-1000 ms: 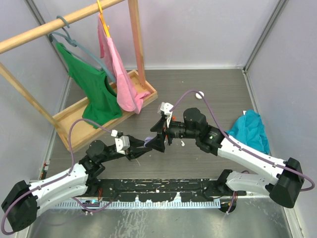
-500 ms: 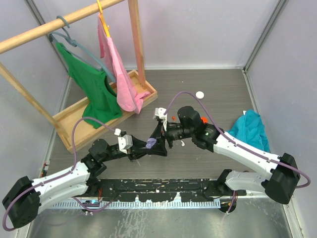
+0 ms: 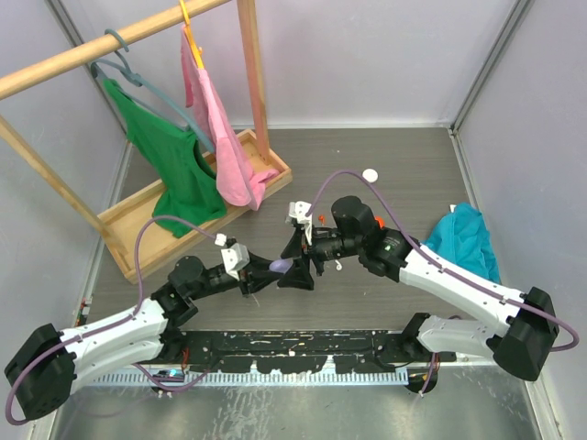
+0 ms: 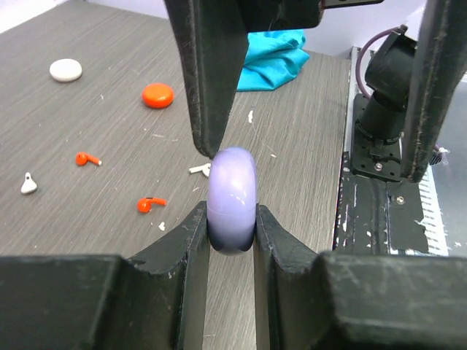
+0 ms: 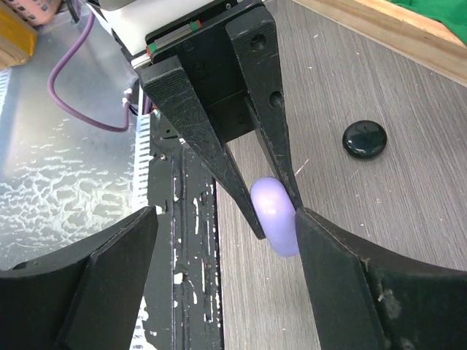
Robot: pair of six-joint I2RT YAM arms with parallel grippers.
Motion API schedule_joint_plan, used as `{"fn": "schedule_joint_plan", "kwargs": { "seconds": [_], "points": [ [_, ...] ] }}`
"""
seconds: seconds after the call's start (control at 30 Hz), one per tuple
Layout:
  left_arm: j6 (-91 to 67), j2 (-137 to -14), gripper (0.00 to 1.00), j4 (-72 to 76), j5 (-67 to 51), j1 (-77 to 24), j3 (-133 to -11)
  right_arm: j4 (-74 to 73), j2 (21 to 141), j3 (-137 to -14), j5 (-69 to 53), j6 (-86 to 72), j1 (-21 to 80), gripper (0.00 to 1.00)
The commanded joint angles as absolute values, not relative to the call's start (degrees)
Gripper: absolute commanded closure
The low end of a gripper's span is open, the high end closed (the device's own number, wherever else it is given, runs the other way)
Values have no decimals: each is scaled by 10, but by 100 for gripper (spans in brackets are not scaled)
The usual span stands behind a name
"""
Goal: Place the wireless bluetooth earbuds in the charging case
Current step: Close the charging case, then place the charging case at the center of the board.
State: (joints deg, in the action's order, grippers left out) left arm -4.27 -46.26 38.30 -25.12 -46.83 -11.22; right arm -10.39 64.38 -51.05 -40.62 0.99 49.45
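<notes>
My left gripper is shut on a lilac round charging case, held on edge above the table and closed. It also shows in the top view and the right wrist view. My right gripper is open and straddles the case; one finger is at the case's side, the other is well apart. Loose earbuds lie on the table: two red ones and two white ones.
A red round case, a white round case and a black round case lie on the table. A teal cloth lies at the right. A wooden rack with green and pink clothes stands at the back left.
My right gripper has come down and left over the lilac case. My left gripper has moved slightly right with the case, which now sits between the right gripper's fingers.
</notes>
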Motion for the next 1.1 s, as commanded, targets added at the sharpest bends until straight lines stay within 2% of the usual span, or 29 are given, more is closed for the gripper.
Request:
{"fn": "schedule_joint_plan", "kwargs": {
  "seconds": [0.0, 0.27, 0.47, 0.83, 1.07],
  "points": [
    [-62, -463, 100, 372, -188, -464, -141, -114, 622, -529, -390, 9, 498, 19],
    [-169, -482, 100, 260, -52, -464, -162, -92, 619, -505, -148, -38, 497, 18],
    [-282, -563, 100, 130, 22, -460, -228, -85, 642, -485, 27, -87, 492, 17],
    [-434, -784, 97, 76, -55, -420, -305, -70, 667, -444, 101, -128, 484, 17],
    [-489, -805, 87, 36, -30, -400, -297, -69, 668, -429, 119, -132, 475, 17]
  ]
}}
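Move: My left hand already grips the shut purple charging case, and the table spot I am taking it to is some 7 cm ahead, 3 cm left and 17 cm below. The black case stands about 8 cm ahead and 9 cm left of this hand, the nearest orange earbud about 10 cm ahead and 8 cm right, both on the table. From my right hand, spread wide beside it, the purple case is about 2 cm ahead, 1 cm left and 2 cm lower. I carry the purple case down about 15 cm with my left hand, first swinging some 7 cm forward, while its fingers tip steeply down and turn counter-clockwise, keeping their grip, to bring the case low beside the black one. My right hand, still wide open, draws off the case forward, down and to the right, turning about 50 degrees clockwise, out over the orange earbud. ##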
